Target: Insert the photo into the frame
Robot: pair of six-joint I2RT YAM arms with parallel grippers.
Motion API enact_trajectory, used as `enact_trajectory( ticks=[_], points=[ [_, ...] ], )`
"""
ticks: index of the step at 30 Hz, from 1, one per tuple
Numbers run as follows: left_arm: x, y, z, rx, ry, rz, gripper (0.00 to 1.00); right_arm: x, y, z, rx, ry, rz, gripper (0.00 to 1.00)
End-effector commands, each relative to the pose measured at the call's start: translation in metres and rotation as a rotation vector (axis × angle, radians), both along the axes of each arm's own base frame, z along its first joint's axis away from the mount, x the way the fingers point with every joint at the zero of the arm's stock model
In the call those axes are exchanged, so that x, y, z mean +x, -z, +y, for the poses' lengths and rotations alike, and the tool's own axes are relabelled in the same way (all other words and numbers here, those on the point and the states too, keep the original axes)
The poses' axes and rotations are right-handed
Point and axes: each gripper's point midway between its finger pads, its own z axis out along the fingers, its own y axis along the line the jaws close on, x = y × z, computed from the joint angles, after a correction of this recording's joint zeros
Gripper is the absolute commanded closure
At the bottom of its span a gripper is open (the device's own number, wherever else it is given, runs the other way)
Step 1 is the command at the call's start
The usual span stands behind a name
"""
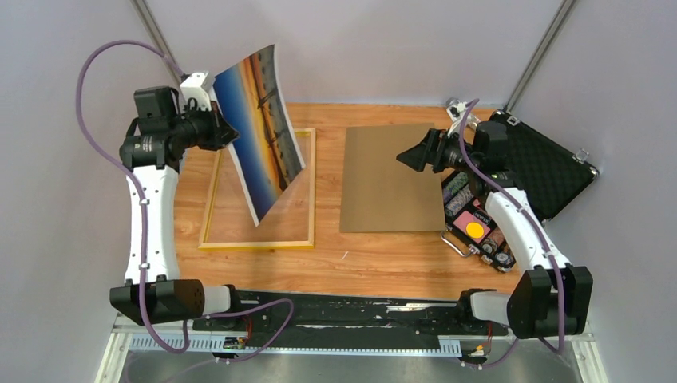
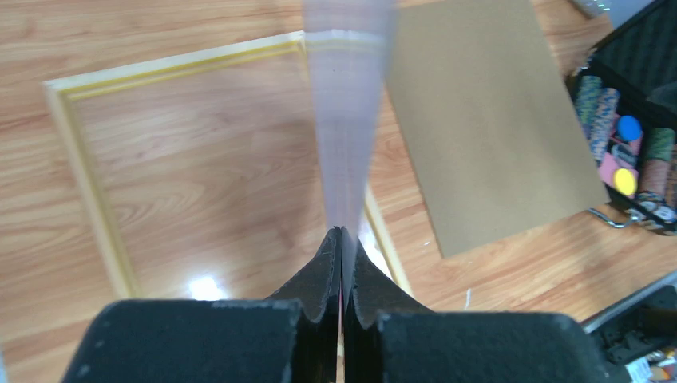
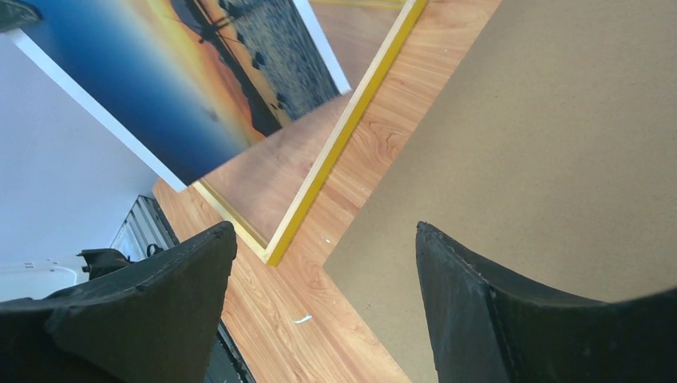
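The photo (image 1: 259,128), a sunset print with a white edge, stands tilted on edge above the frame (image 1: 307,187), its lower corner well above the glass. My left gripper (image 1: 227,132) is shut on the photo's left edge; in the left wrist view the photo (image 2: 347,120) runs edge-on from the closed gripper (image 2: 342,233). The thin yellow frame (image 2: 80,159) lies flat on the wooden table. My right gripper (image 1: 411,154) hangs open above the brown backing board (image 1: 391,175), empty. In the right wrist view the photo (image 3: 184,72) and the frame (image 3: 343,136) lie beyond the open gripper (image 3: 326,233).
The backing board (image 3: 543,144) lies flat right of the frame. An open black foam-lined case (image 1: 543,167) with poker chips (image 1: 475,230) sits at the right edge. Bare wooden table (image 1: 319,267) lies in front of the frame.
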Motion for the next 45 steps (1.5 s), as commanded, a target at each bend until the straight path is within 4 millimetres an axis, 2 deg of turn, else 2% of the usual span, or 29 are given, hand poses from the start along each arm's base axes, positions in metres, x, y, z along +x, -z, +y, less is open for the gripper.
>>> enact_trajectory(
  ticks=[1,5,10,12,14,17,21,25,33,41,45],
  points=[
    [-0.023,-0.023,0.032,0.156,-0.073,-0.051,1.00,0.005,-0.003,0.008,-0.029,-0.011,-0.040,0.20],
    [-0.036,-0.034,0.067,0.324,-0.188,-0.053,1.00,0.004,0.000,0.013,-0.030,-0.024,-0.034,0.20],
    [-0.054,-0.061,0.113,0.549,-0.354,-0.083,1.00,0.004,0.004,0.018,-0.026,-0.041,-0.021,0.20],
    [-0.059,-0.068,0.124,0.616,-0.384,-0.079,1.00,0.004,0.004,0.020,-0.025,-0.046,-0.020,0.20],
    [-0.063,-0.066,0.134,0.674,-0.400,-0.047,1.00,0.003,0.004,0.021,-0.024,-0.049,-0.019,0.20],
    [-0.061,-0.056,0.134,0.688,-0.388,-0.003,1.00,0.003,0.004,0.022,-0.024,-0.051,-0.020,0.20],
    [-0.056,-0.038,0.117,0.751,-0.358,0.021,1.00,0.002,0.005,0.022,-0.026,-0.050,-0.020,0.20],
    [-0.047,0.006,0.084,0.769,-0.267,0.100,1.00,0.000,0.005,0.021,-0.029,-0.044,-0.027,0.20],
    [-0.030,0.072,0.023,0.616,-0.115,0.230,1.00,-0.001,0.009,0.019,-0.037,-0.033,-0.031,0.20],
    [-0.002,0.139,-0.029,0.429,0.010,0.412,1.00,0.004,0.022,0.021,-0.040,-0.039,0.007,0.20],
    [0.005,0.169,-0.045,0.366,0.033,0.501,1.00,0.006,0.027,0.020,-0.051,-0.034,0.011,0.19]
  ],
)
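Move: The left hand already grips the photo by an edge, with the photo's middle roughly 6 cm ahead, 6 cm to the right and 6 cm below. The frame lies almost straight under this hand, its middle about 32 cm down and 2 cm back; the cardboard's middle is some 36 cm to the right and 1 cm ahead. From the right hand the frame's middle is about 35 cm left, 2 cm back and 24 cm down. Keeping its fingers shut on the photo's edge, the left hand swings about 12 cm left with some 5 cm back and 6 cm up, its left side rolling up some 35 degrees and the hand turning counter-clockwise. It then reverses, coming down about 20 cm towards the frame while sweeping back right and a little forward, the counter-clockwise turn undone and the fingers tipping down; the right hand, open above the cardboard, eases about 2 cm left and 3 cm down. ##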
